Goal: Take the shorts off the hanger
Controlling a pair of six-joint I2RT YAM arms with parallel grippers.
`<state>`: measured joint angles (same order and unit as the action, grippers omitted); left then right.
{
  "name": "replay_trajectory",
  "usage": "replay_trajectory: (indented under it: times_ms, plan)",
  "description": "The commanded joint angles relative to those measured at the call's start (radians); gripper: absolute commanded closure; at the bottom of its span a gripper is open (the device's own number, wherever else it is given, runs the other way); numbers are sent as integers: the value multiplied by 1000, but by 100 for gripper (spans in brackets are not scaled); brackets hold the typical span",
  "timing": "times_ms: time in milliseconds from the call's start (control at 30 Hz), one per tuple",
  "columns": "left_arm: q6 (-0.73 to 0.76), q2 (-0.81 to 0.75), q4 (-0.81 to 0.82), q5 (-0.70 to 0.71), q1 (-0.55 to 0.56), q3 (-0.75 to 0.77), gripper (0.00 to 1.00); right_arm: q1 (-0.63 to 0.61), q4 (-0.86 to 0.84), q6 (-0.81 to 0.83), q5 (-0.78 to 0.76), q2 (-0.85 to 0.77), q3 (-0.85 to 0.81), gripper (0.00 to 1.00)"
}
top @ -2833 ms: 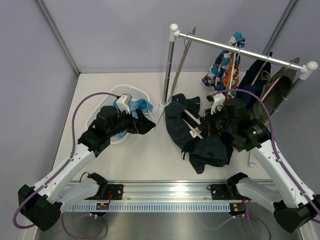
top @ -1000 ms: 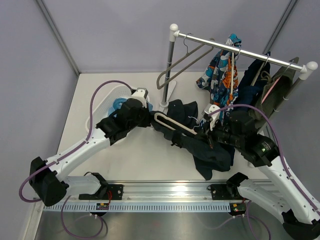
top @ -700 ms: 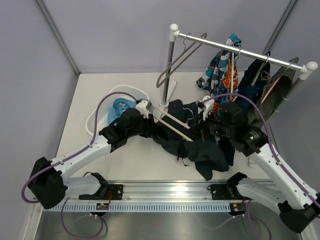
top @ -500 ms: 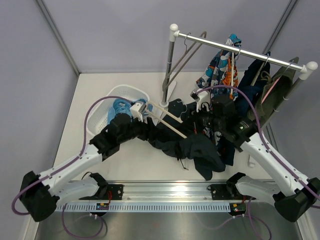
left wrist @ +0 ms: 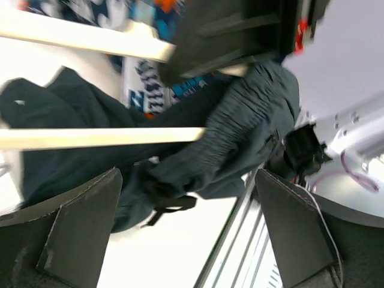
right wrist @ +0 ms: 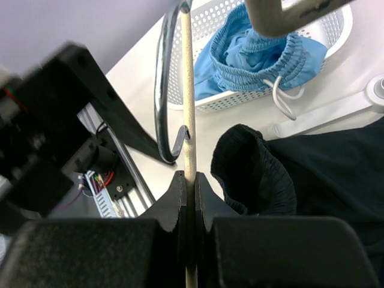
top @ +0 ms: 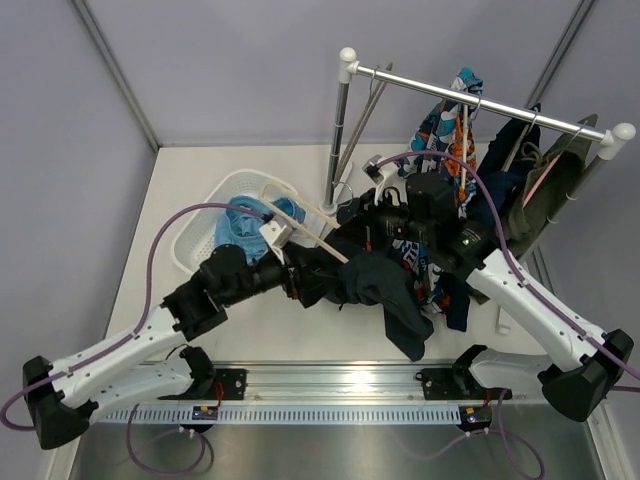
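Observation:
My right gripper (right wrist: 191, 180) is shut on the thin cream bar of the hanger (right wrist: 187, 90); its metal hook (right wrist: 163, 114) curves to the left of the bar. From above, the hanger (top: 305, 222) slants from the right gripper (top: 355, 235) up over the basket. The dark shorts (top: 385, 295) hang bunched below it, and I cannot tell whether they still rest on the bar. My left gripper (top: 308, 280) is beside them, open, with nothing between its fingers (left wrist: 84, 231); the dark shorts (left wrist: 234, 138) lie beyond them. Light blue shorts (right wrist: 258, 60) lie in the basket.
A white mesh basket (top: 205, 215) sits at the left. The clothes rack's pole (top: 342, 120) and rail (top: 480, 100) stand at the back right with patterned garments (top: 445, 130), dark clothes and an empty hanger (top: 365, 110). A metal rail (top: 330, 385) runs along the near edge.
My left gripper has stayed open and drawn back toward the near side. My right gripper has carried the hanger left and back, so its end now reaches over the basket.

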<state>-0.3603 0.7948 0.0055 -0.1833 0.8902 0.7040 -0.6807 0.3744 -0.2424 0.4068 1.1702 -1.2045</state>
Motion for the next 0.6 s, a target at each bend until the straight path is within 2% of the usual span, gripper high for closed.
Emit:
replay_trajectory:
  times_ms: [0,167,300,333,400,433,567]
  plan:
    - [75,113,71,54,79,66,1,-10,-75,-66,-23,11,-79,100]
    - [90,228,157,99,133,92,2,-10,-65,-98,-25,20,-104,100]
    - [92,320,194,90,145,133,13,-10,-63,-112,-25,23,-107,100]
    - [89,351,192,82,145,158,27,-10,-63,-112,-26,23,-109,100]
    - [72,374,195,42,150,176,49,-10,-65,-113,-31,23,-116,100]
    - [70,382,192,29,154,183,65,-10,-65,-112,-37,25,-119,100]
    - [81,393,162,1,208,187,88,-8,-71,-103,-75,35,-151,100]
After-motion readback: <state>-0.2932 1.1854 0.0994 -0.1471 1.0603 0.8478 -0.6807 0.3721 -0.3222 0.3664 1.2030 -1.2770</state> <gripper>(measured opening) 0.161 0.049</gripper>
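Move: The bunched waistband of the dark shorts lies about 10 cm to the right of the open left hand, level with it fore and aft and roughly 4 cm lower. The hanger's two wooden bars pass just above and ahead, their middle some 7 cm out and 3 cm left. The white basket sits about 20 cm ahead, 20 cm left and 26 cm below. From the right hand, that waistband lies around 7 cm back, 10 cm right and 7 cm below. Left hand goes about 9 cm right and 4 cm down, closing on the dark shorts' bunched waistband. ##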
